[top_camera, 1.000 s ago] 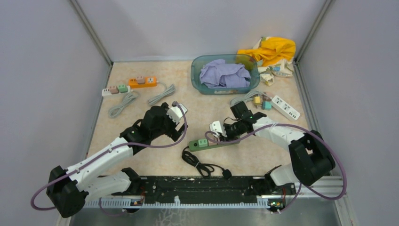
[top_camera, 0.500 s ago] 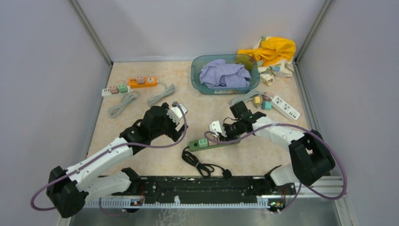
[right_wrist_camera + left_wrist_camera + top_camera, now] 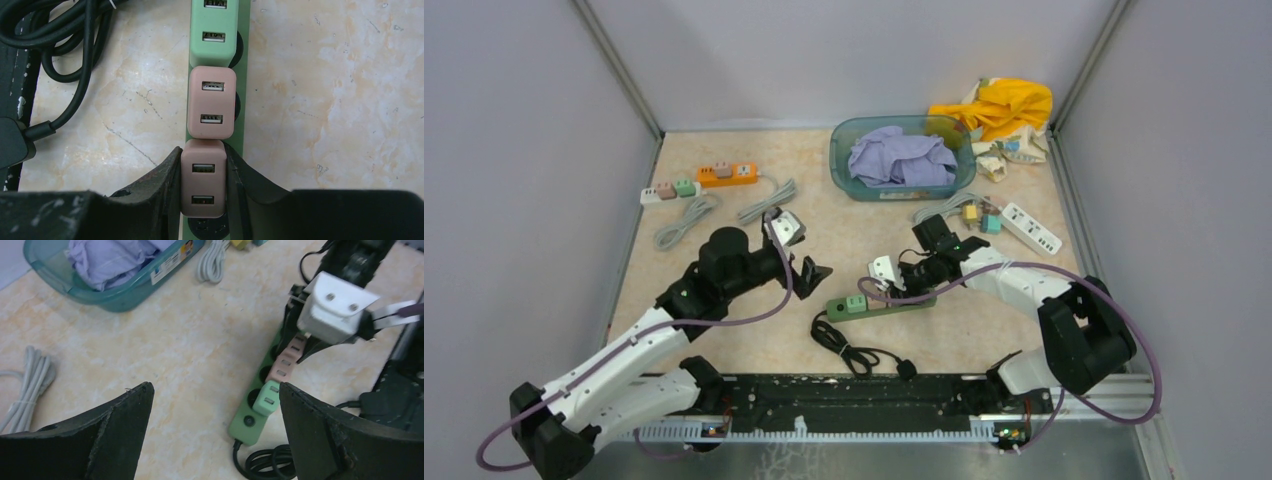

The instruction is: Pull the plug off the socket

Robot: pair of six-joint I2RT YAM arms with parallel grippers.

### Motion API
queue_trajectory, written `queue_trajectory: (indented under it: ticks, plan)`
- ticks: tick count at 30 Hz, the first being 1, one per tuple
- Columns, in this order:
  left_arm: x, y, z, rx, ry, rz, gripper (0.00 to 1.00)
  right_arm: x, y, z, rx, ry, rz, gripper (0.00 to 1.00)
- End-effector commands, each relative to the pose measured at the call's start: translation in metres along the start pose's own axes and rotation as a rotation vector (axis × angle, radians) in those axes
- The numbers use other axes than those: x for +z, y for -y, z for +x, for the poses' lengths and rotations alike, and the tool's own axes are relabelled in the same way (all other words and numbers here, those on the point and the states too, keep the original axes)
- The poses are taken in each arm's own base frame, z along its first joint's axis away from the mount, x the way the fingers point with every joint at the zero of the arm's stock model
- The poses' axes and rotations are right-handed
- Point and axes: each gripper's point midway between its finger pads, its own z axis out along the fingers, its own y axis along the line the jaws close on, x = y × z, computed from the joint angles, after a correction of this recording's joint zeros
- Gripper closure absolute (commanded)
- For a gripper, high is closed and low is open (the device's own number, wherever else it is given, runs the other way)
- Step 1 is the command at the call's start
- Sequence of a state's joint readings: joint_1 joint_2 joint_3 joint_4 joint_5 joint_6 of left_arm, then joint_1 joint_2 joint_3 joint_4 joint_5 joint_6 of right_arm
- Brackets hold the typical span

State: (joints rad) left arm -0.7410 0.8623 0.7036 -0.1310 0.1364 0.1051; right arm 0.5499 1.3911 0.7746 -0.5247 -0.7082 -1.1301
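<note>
A green power strip [image 3: 836, 310] lies on the table mid-front, and it is the socket. Three plugs sit in a row on it: a green one [image 3: 215, 25], a pink one [image 3: 212, 102] and a second pink plug [image 3: 202, 180]. My right gripper [image 3: 202, 151] is shut on that second pink plug, one finger pressed to each side, and the plug still sits on the strip. My left gripper [image 3: 214, 387] hangs open above the table just left of the strip's [image 3: 245, 424] switch end, with nothing between its fingers.
The strip's black cord [image 3: 854, 352] coils toward the near edge. A teal basin [image 3: 842, 160] of purple cloth stands at the back, with yellow cloth [image 3: 1002, 104] beside it. Orange [image 3: 727, 174] and white [image 3: 1031, 227] power strips and grey cable bundles [image 3: 682, 220] lie around.
My left arm has raised its open gripper and tilted it up, its fingertips a little further to the right. The right gripper has stayed shut on the pink plug without moving.
</note>
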Motion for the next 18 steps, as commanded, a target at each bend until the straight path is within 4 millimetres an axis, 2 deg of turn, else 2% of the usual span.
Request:
queue_trajectory:
  ticks: [1,3,9,18]
  plan:
    - [-0.005,0.029,-0.032,-0.156,0.157,0.139,0.00,-0.006,0.006,-0.023,-0.040,0.049,0.003,1.00]
    - [-0.006,0.038,-0.034,-0.190,0.227,0.189,0.00,-0.007,0.006,-0.023,-0.042,0.050,0.005,1.00]
    - [-0.013,0.059,-0.017,-0.256,0.417,0.304,0.00,-0.007,0.006,-0.024,-0.043,0.053,0.007,1.00]
    - [0.003,0.064,0.024,-0.243,0.364,0.328,0.02,-0.007,0.006,-0.024,-0.046,0.050,0.009,1.00]
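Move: The left hand, open and empty some 20 cm above the table, has the near-left end of the green socket strip about 4 cm back, 3 cm to its right and 19 cm below. The green plug lies some 3 cm back, 7 cm right and 17 cm down from it, and the black cord coil 11 cm back and 4 cm right. The right hand already grips its pink plug; the second pink plug is 4 cm and the green plug 8 cm to that hand's left. The left arm rises a centimetre or two while already drawing back and right, then sinks about 6 cm towards the cord end of the green strip, ending roughly 5 cm back, 3 cm right and 4 cm lower, with fingers wide open and touching nothing. On the way its wrist rolls some 20 degrees, left side down, so the fingers come up from a slight downward slant to about level and swing some 10 degrees clockwise, while the right hand stays still and keeps its pinch on the pink plug. ##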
